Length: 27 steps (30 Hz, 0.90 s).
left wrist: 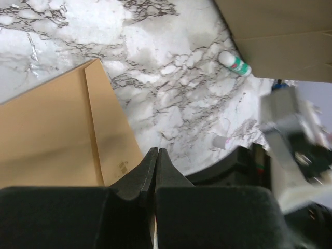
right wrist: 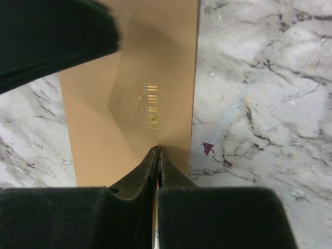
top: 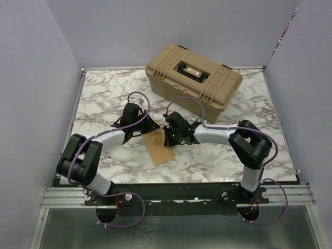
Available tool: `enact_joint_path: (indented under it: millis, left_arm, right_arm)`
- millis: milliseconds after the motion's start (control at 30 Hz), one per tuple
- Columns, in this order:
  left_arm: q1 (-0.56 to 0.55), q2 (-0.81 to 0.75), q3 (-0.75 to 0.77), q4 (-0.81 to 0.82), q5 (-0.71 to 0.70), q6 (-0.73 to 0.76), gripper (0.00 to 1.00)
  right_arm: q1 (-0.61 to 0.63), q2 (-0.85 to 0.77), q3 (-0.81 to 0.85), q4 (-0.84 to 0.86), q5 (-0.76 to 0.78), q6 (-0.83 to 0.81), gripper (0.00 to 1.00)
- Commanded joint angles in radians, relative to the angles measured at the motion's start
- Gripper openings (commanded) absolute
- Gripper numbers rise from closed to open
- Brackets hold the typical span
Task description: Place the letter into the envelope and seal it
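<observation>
The orange-brown envelope [top: 158, 147] lies flat on the marble table between my two grippers. In the right wrist view the envelope [right wrist: 135, 98] shows its pointed flap folded flat over it, with a small gold print. My right gripper [right wrist: 157, 149] is shut, its tips resting on the envelope close to its right edge. My left gripper [left wrist: 156, 151] is shut too, with nothing seen between the fingers; its tips hover above the envelope's [left wrist: 52, 135] far end, beside a fold line. The letter is not in view.
A tan hard case [top: 194, 78] stands at the back of the table. A white and green glue stick [left wrist: 234, 63] lies near it, and a small white cap [left wrist: 220, 141] lies closer. The left gripper's dark body [right wrist: 52, 36] hangs over the envelope's far end.
</observation>
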Motion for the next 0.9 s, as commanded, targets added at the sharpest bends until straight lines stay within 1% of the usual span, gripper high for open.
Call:
enact_joint_path:
  millis: [0, 100, 200, 267, 433, 533, 667, 733, 867]
  left_arm:
    - [-0.001, 0.138, 0.052, 0.051, 0.079, 0.036, 0.00]
    - [-0.001, 0.186, 0.079, 0.003, 0.042, 0.070, 0.00]
    - [-0.001, 0.205, 0.109, -0.110, -0.033, 0.137, 0.00]
    - [-0.001, 0.201, 0.108, -0.142, -0.052, 0.172, 0.00]
    - [0.000, 0.205, 0.096, -0.185, -0.108, 0.204, 0.00]
    - [0.000, 0.232, 0.112, -0.185, -0.091, 0.200, 0.00]
    - [0.000, 0.250, 0.132, -0.185, -0.084, 0.197, 0.00]
    - [0.000, 0.249, 0.137, -0.215, -0.081, 0.193, 0.00]
    - [0.001, 0.188, 0.149, -0.238, -0.070, 0.193, 0.00]
  right_arm:
    - [-0.005, 0.022, -0.038, -0.086, 0.147, -0.145, 0.05]
    - [-0.005, -0.005, -0.060, -0.058, 0.136, -0.189, 0.05]
    - [-0.005, -0.041, -0.076, -0.046, 0.126, -0.232, 0.04]
    - [-0.005, -0.056, -0.079, -0.047, 0.108, -0.257, 0.04]
    - [-0.005, -0.067, -0.075, -0.036, 0.057, -0.293, 0.04]
    - [-0.005, -0.061, -0.062, -0.029, 0.020, -0.310, 0.04]
    - [-0.005, -0.039, -0.020, -0.050, 0.023, -0.314, 0.04]
    - [-0.005, -0.037, -0.001, -0.057, 0.021, -0.312, 0.04]
    - [-0.005, -0.032, 0.028, -0.073, 0.018, -0.307, 0.04]
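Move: My closed left fingertips hover above the far part of the envelope; its middle lies about 4 cm back from them, in line sideways and some 7 cm below. My closed right tips are already down on the flap near its folded edge, with the envelope's middle 4 cm to their left and 1 cm ahead. From the left hand, the glue stick lies roughly 19 cm right, 7 ahead and 6 below, the toolbox 16 cm right and 20 ahead, its middle 2 cm higher. I bring my shut left fingertips down nearly 7 cm, fast at first, onto the far part of the envelope beside the flap's free edge, easing about a centimetre left as the hand rolls. My right fingers, still shut and already on the flap, drag right some 2 cm while turning about 10 degrees counter-clockwise, then rise about 1 cm at the end. ##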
